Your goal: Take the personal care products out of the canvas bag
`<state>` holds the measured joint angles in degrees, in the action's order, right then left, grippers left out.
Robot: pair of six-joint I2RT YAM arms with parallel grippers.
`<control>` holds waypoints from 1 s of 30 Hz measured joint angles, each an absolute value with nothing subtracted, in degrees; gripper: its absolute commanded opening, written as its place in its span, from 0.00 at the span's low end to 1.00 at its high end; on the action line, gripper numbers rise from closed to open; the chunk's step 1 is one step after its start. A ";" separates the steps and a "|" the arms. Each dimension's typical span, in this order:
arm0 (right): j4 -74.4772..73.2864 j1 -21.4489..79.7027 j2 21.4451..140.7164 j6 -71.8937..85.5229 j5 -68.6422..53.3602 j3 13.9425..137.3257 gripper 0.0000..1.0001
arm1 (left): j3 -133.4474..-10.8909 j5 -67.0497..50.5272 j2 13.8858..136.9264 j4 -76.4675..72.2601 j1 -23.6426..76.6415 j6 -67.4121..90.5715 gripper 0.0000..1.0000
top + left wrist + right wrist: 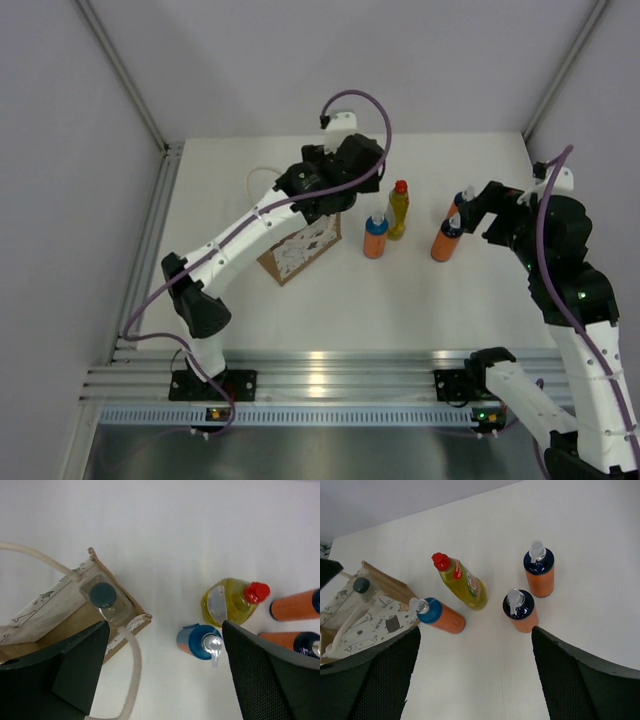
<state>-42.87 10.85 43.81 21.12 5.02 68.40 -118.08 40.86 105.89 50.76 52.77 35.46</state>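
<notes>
The canvas bag (300, 250) stands left of centre, tan with a white patterned side and cream handles. A clear bottle with a dark grey cap (103, 595) stands inside its corner (361, 585). Four products stand on the table to its right. These are a yellow bottle with a red cap (398, 210), an orange bottle with a light blue top (376, 238) and two orange bottles with dark blue tops (540, 572) (520, 610). My left gripper (165, 675) hangs open and empty between the bag and the light-blue-topped bottle (200, 641). My right gripper (475, 675) is open and empty, near the two dark-topped bottles.
A cream loop handle (131, 675) lies on the table. The white table (330, 310) ends at an aluminium rail (330, 375) in front. Grey walls stand close on the left, back and right.
</notes>
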 measured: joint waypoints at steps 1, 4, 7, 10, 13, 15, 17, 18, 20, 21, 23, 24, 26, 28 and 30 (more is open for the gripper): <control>-42.92 10.85 44.12 21.12 4.95 68.51 0.88 | -118.28 40.99 105.36 51.88 51.24 37.19 0.97; -42.87 10.85 44.77 21.12 4.82 68.71 0.88 | -118.61 39.66 105.21 55.16 45.23 42.06 0.96; -42.94 10.85 45.34 21.12 4.67 68.73 0.88 | -118.04 37.50 106.43 57.56 39.11 45.84 0.95; -42.94 10.85 45.43 21.08 4.64 68.73 0.88 | -115.90 35.51 107.96 59.18 35.00 48.77 0.88; -42.94 10.85 45.39 21.04 4.62 68.73 0.88 | -115.46 33.61 110.45 60.40 33.89 50.22 0.86; -42.94 10.85 45.39 20.95 4.62 68.73 0.88 | -115.46 32.38 112.05 60.60 33.78 50.96 0.86; -42.94 10.85 45.39 20.71 4.62 68.73 0.88 | -115.46 31.59 113.01 60.75 33.78 51.48 0.82; -42.94 10.85 45.39 20.64 4.62 68.73 0.88 | -115.42 31.14 113.27 60.82 33.78 51.77 0.82; -42.94 10.85 45.45 20.62 4.62 68.73 0.88 | -115.24 30.63 113.43 60.97 33.78 52.47 0.77; -42.92 10.85 45.47 20.62 4.62 68.73 0.88 | -115.18 30.44 113.43 61.08 33.78 52.84 0.72; -42.92 10.85 45.76 20.60 4.62 68.73 0.88 | -115.15 30.00 113.45 61.19 33.78 53.52 0.68; -42.94 10.85 45.95 20.60 4.62 68.73 0.88 | -115.15 29.74 113.54 61.21 33.78 53.67 0.68; -42.92 10.85 46.30 20.58 4.62 68.73 0.89 | -114.89 29.12 113.56 61.19 33.78 54.41 0.68; -42.94 10.85 46.92 20.53 4.60 68.73 0.88 | -114.30 28.82 113.56 61.08 33.78 55.37 0.68; -42.94 10.85 47.29 20.36 4.60 68.73 0.88 | -113.73 28.56 113.56 61.08 33.78 55.83 0.68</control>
<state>-42.94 10.85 47.29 20.36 4.60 68.73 -113.73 28.56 113.56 61.08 33.78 55.83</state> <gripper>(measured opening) 0.884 0.682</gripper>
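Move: The clear bottle with the dark cap, still in the canvas bag, stands about 6 cm ahead and 9 cm left of the left hand, its middle some 21 cm below. The bag's middle is 16 cm left and about level; the blue-capped bottle is 8 cm right and 1 cm back, the yellow bottle 14 cm right and 5 cm ahead. From the right hand, the clear bottle lies roughly 36 cm left, 17 cm ahead and 23 cm below. The left hand arcs 10 cm left and forward, then sinks 12 cm, fingers narrowing astride the dark cap. ##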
